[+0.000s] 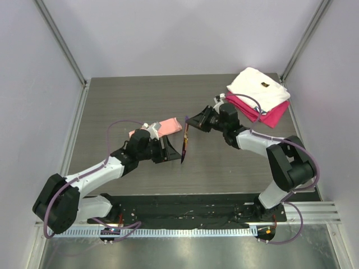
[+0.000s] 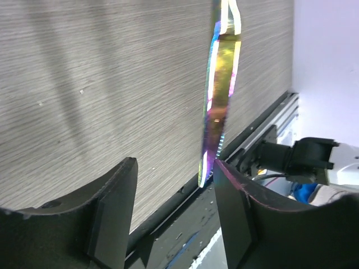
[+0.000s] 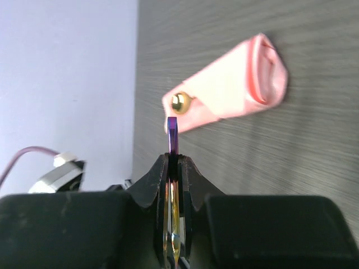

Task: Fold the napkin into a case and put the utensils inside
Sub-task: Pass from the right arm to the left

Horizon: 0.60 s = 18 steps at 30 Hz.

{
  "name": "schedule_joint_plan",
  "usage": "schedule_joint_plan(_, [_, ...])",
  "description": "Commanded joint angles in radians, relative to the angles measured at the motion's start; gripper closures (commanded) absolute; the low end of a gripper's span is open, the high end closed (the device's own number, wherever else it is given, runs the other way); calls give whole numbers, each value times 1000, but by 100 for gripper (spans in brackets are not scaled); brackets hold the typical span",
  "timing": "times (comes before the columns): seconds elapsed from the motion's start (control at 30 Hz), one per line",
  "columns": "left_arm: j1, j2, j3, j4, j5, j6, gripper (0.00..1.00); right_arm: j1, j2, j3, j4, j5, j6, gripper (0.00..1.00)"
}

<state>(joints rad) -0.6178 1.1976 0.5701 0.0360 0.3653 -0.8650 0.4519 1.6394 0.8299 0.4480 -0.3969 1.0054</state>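
The salmon-pink napkin [image 1: 161, 125] [image 3: 235, 84] lies folded into a narrow case on the table, just behind my left wrist. A gold round spoon bowl [image 3: 180, 102] pokes out of its end. My right gripper [image 1: 193, 122] [image 3: 173, 159] is shut on the purple handle end of a slim iridescent utensil [image 1: 184, 147] [image 3: 172, 131], which is held out roughly level over the table. My left gripper [image 1: 174, 151] [image 2: 175, 165] is open just left of its free end. The utensil's [image 2: 221, 84] free tip sits at the tip of that gripper's right finger [image 2: 233, 202]; the gap between the jaws holds nothing.
A folded white cloth [image 1: 259, 89] lies on a folded magenta cloth [image 1: 268, 116] at the back right corner. The black base plate [image 1: 185, 210] runs along the near edge. Pale walls close the table on the left, right and back.
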Motion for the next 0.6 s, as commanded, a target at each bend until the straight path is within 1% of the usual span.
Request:
schedule_joint_plan(0.0, [-5,-1,7,141,41,-61,38,-12,-84,67,43,-74,28,99])
schedule_joint_plan(0.07, [-3,19,8,192,72,-80,38,-13,-98,64,54,-79,39,99])
schedule_joint_plan(0.1, [-3,26,5,227,113,-92,38,-15,-101,64,52,-80,39,99])
schedule_joint_plan(0.13, [-5,42,2,304,135,-123,38,-13,-105,64,52,-83,38,99])
schedule_joint_plan(0.2, [-8,52,-6,376,167,-149,38,-15,-113,66,52,-91,39,99])
schedule_joint_plan(0.23, [-16,57,-7,416,166,-158,38,-16,-115,66,51,-98,39,99])
schedule_joint_plan(0.3, [-31,72,2,418,153,-158,39,-16,-124,67,44,-100,38,99])
schedule_joint_plan(0.33, [-34,82,-2,450,152,-172,40,-15,-125,66,44,-102,39,99])
schedule_joint_plan(0.4, [-39,102,-4,484,161,-187,47,-15,-130,67,46,-105,39,99])
schedule_joint_plan(0.47, [-40,108,2,478,165,-189,55,-15,-136,66,38,-105,35,99])
schedule_joint_plan(0.57, [-40,102,8,441,185,-175,72,-16,-153,60,31,-100,33,99])
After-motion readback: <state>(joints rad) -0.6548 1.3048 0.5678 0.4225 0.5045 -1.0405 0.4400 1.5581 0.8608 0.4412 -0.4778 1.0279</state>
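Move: The knife, held at its far end by the right fingers, slants back and slightly down. Its middle is about 5 cm ahead of the left hand, 3 cm to its right and nearly level, and some 9 cm back, 1 cm left and 2 cm below the right hand. From the left hand, the folded napkin lies about 15 cm ahead, 10 cm left and 11 cm down; the spoon bowl is some 13 cm ahead, 17 cm left, equally low. With the knife's low end now running between them, the left fingers narrow from wide to about a third open, not yet seen pinching. The left hand gets there by going right and up about 5 cm each way, tilting some 15 degrees with its left side sinking. The right hand keeps its grip on the far end and rises about 5 cm, nearly all of it early, then holds almost still. ##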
